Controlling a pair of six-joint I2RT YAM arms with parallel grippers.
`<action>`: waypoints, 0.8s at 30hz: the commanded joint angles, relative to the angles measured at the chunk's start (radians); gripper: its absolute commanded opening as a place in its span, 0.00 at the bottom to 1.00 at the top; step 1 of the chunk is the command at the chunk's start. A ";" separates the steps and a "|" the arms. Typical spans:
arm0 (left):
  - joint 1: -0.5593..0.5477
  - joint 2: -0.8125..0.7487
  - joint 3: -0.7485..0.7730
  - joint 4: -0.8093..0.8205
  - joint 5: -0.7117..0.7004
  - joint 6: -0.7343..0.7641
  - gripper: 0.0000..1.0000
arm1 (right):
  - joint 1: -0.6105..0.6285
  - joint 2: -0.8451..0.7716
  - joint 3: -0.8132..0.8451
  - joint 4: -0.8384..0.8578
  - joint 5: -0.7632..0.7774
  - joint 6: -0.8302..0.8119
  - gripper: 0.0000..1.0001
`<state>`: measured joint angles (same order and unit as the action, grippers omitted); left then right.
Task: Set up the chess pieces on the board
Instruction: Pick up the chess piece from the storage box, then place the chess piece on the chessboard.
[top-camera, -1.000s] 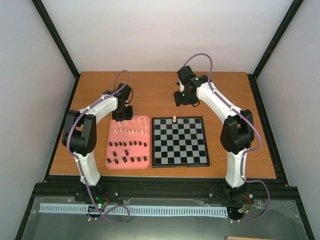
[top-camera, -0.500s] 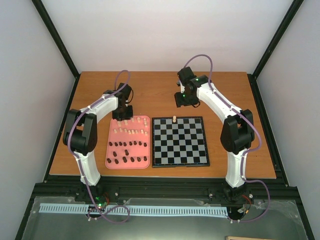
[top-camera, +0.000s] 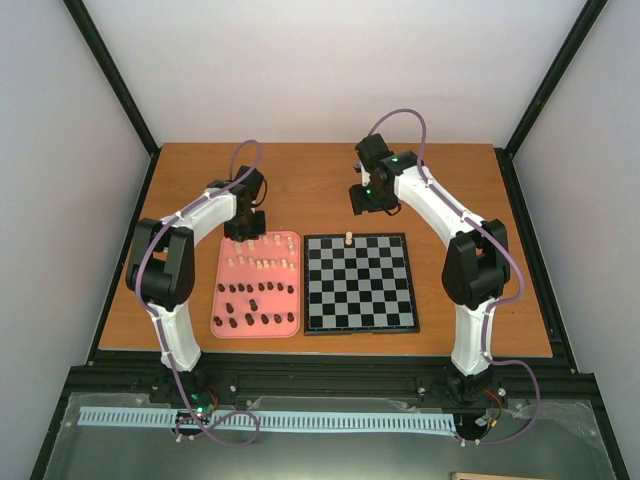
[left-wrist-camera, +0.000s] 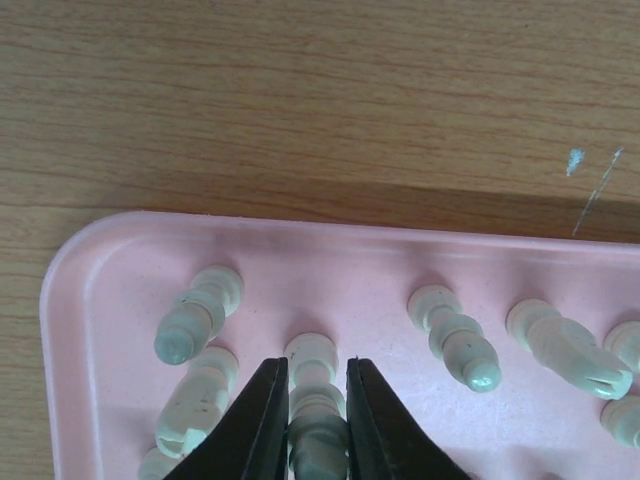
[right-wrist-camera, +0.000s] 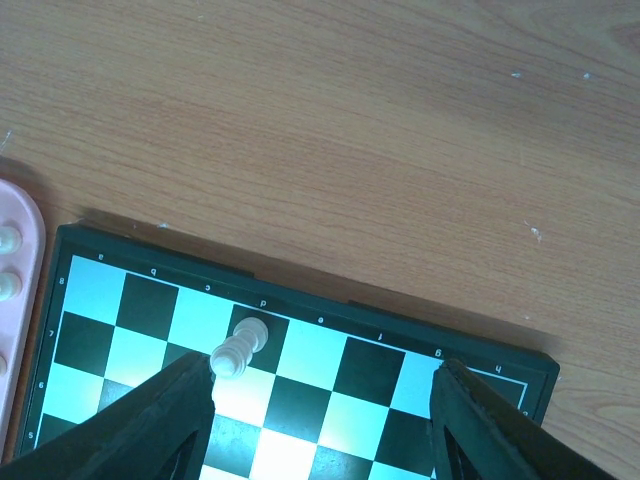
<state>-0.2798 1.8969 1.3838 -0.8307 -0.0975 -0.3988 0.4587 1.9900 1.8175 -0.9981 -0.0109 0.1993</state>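
Observation:
The board (top-camera: 385, 290) lies at the table's middle with one cream chess piece (top-camera: 348, 238) standing on its far row, also seen in the right wrist view as the piece (right-wrist-camera: 238, 350) on a dark square of the board (right-wrist-camera: 310, 350). My right gripper (right-wrist-camera: 322, 368) hovers open over that far edge, the piece by its left finger. Left of the board, my left gripper (top-camera: 245, 232) reaches into the pink tray's far end. There the left gripper (left-wrist-camera: 316, 364) is shut on a standing cream chess piece (left-wrist-camera: 313, 349), both fingers pressed against its sides.
The pink tray (top-camera: 257, 333) holds several cream pieces (top-camera: 262, 263) in its far half and several dark brown pieces (top-camera: 255, 305) in its near half. More cream pieces (left-wrist-camera: 195, 315) stand close on both sides of the gripped one. Bare wooden table (top-camera: 300, 190) lies beyond tray and board.
The left gripper's jaws have closed in on the cream piece in the tray. Neither arm has visibly shifted, and the right gripper stays as it was.

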 joint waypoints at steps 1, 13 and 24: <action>-0.003 -0.034 0.056 -0.052 -0.015 0.022 0.01 | -0.009 -0.041 0.000 0.005 0.014 0.003 0.59; -0.007 -0.127 0.176 -0.160 0.075 0.021 0.01 | -0.009 -0.038 0.021 0.007 0.028 0.012 0.59; -0.128 -0.115 0.333 -0.223 0.253 -0.016 0.01 | -0.088 -0.064 0.031 -0.004 0.041 0.022 0.59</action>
<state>-0.3519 1.7756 1.6287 -1.0130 0.0586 -0.3962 0.4126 1.9839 1.8187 -0.9981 0.0063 0.2077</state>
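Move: The left fingers are already closed on a white piece still standing in the storage box. The chessboard's middle lies about 25 cm to their right, 10 cm back and 3 cm lower. Neighbouring white pieces, roughly level in height, stand 3 cm left and 1 cm ahead, 3 cm left and 1 cm back, and 3 cm right and 1 cm ahead. From the right hand, the board's middle is some 13 cm back, 1 cm left and 11 cm below. Keep the left fingers pinched on the white piece and lift it straight up out of the storage box, about 11 cm, swinging right towards the board by some 6 cm as the climb goes on; let the fingertips tip about 10 degrees to the right and a little forward. Late on, ease the open, empty right gripper a couple of centimetres right and slightly forward, away from the piece standing on the board. ##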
